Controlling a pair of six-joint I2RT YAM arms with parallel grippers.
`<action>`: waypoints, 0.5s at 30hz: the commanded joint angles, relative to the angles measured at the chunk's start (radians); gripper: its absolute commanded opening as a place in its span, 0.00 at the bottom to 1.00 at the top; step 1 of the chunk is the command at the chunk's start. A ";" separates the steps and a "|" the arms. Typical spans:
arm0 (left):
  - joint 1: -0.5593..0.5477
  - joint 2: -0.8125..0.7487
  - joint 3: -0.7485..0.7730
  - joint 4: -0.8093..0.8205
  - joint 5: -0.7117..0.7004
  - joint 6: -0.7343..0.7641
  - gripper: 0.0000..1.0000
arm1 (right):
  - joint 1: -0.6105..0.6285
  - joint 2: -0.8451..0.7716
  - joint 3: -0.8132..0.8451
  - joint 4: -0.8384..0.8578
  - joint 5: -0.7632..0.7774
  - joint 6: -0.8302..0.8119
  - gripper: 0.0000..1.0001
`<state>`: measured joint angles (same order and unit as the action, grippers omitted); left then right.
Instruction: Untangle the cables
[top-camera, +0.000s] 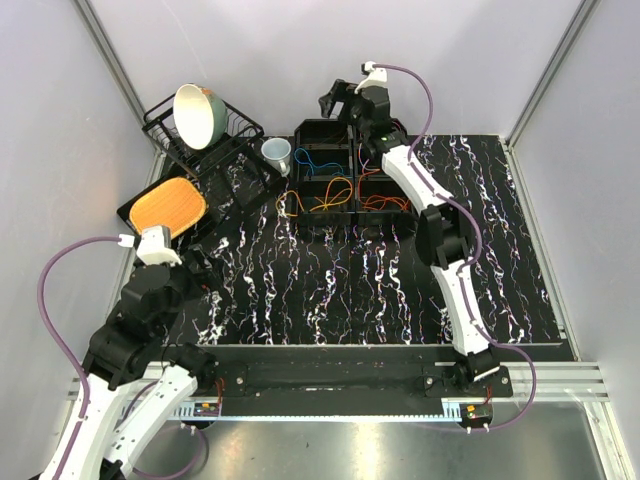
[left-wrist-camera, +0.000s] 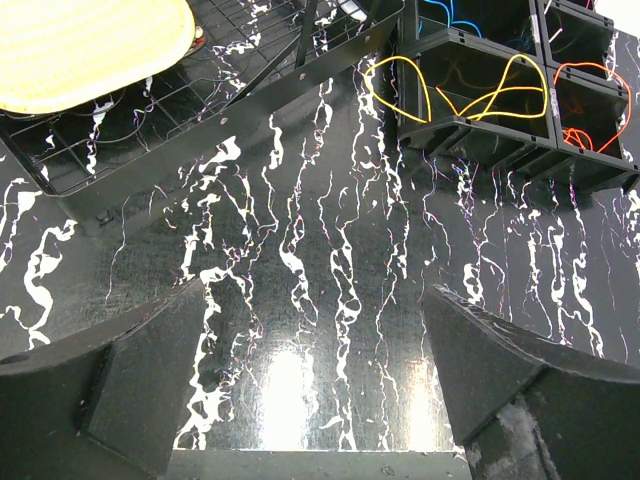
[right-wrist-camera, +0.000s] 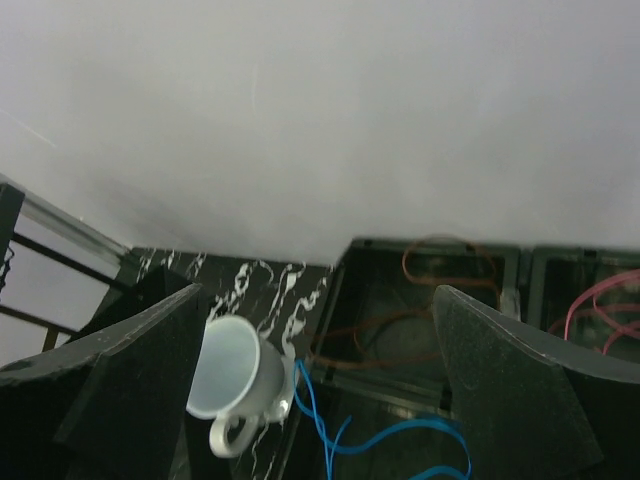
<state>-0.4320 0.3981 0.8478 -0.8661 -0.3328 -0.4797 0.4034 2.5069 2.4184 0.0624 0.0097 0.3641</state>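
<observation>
The cables lie in a black compartment tray (top-camera: 352, 128) at the back middle of the table. From above I see a blue cable (top-camera: 318, 160), a yellow one (top-camera: 325, 197) looping over the tray's front wall, an orange one (top-camera: 385, 203) and a red one (top-camera: 368, 160). My right gripper (top-camera: 338, 103) hangs above the tray's back left corner; its wrist view shows it open (right-wrist-camera: 318, 290) and empty, over the blue cable (right-wrist-camera: 400, 440) and a maroon cable (right-wrist-camera: 440, 270). My left gripper (top-camera: 203, 268) is low at the left, open (left-wrist-camera: 312, 290) over bare table, well short of the yellow cable (left-wrist-camera: 400, 85).
A wire dish rack (top-camera: 238, 125) holding a tilted bowl (top-camera: 198, 115) stands at the back left. A black tray with an orange-yellow mat (top-camera: 168, 205) is in front of it. A white mug (top-camera: 277, 153) sits just left of the compartment tray. Pale walls close in on three sides.
</observation>
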 joint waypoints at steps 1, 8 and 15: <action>0.006 -0.015 -0.006 0.053 0.011 0.006 0.92 | 0.009 -0.219 -0.140 0.019 -0.005 0.047 1.00; 0.006 -0.002 -0.007 0.053 0.008 0.007 0.92 | 0.009 -0.529 -0.679 0.147 -0.071 0.007 1.00; 0.009 -0.004 -0.009 0.055 0.006 0.006 0.92 | 0.009 -0.862 -1.100 0.083 0.048 -0.033 1.00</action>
<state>-0.4286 0.3923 0.8406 -0.8635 -0.3332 -0.4797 0.4061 1.8359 1.4994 0.1268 -0.0322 0.3622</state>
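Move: The brown cable, already dropped in the box's far left compartment, lies roughly 19 cm below the right hand, about 2 cm ahead and 3 cm to its left. The blue cable is some 9 cm back and 4 cm left of this hand, the pink one about 12 cm right and 1 cm ahead, and the white mug 13 cm left and 5 cm back. From the left hand the brown cable is some 50 cm ahead and 23 cm right. Backward at a quickening pace, the right hand draws off about 15 cm from the brown cable, swinging some 5 cm to the right as well, nearly level above the box's compartments. The wrist tips the fingers about 10 degrees downward on the way; they stay wide open and empty, touching nothing. ##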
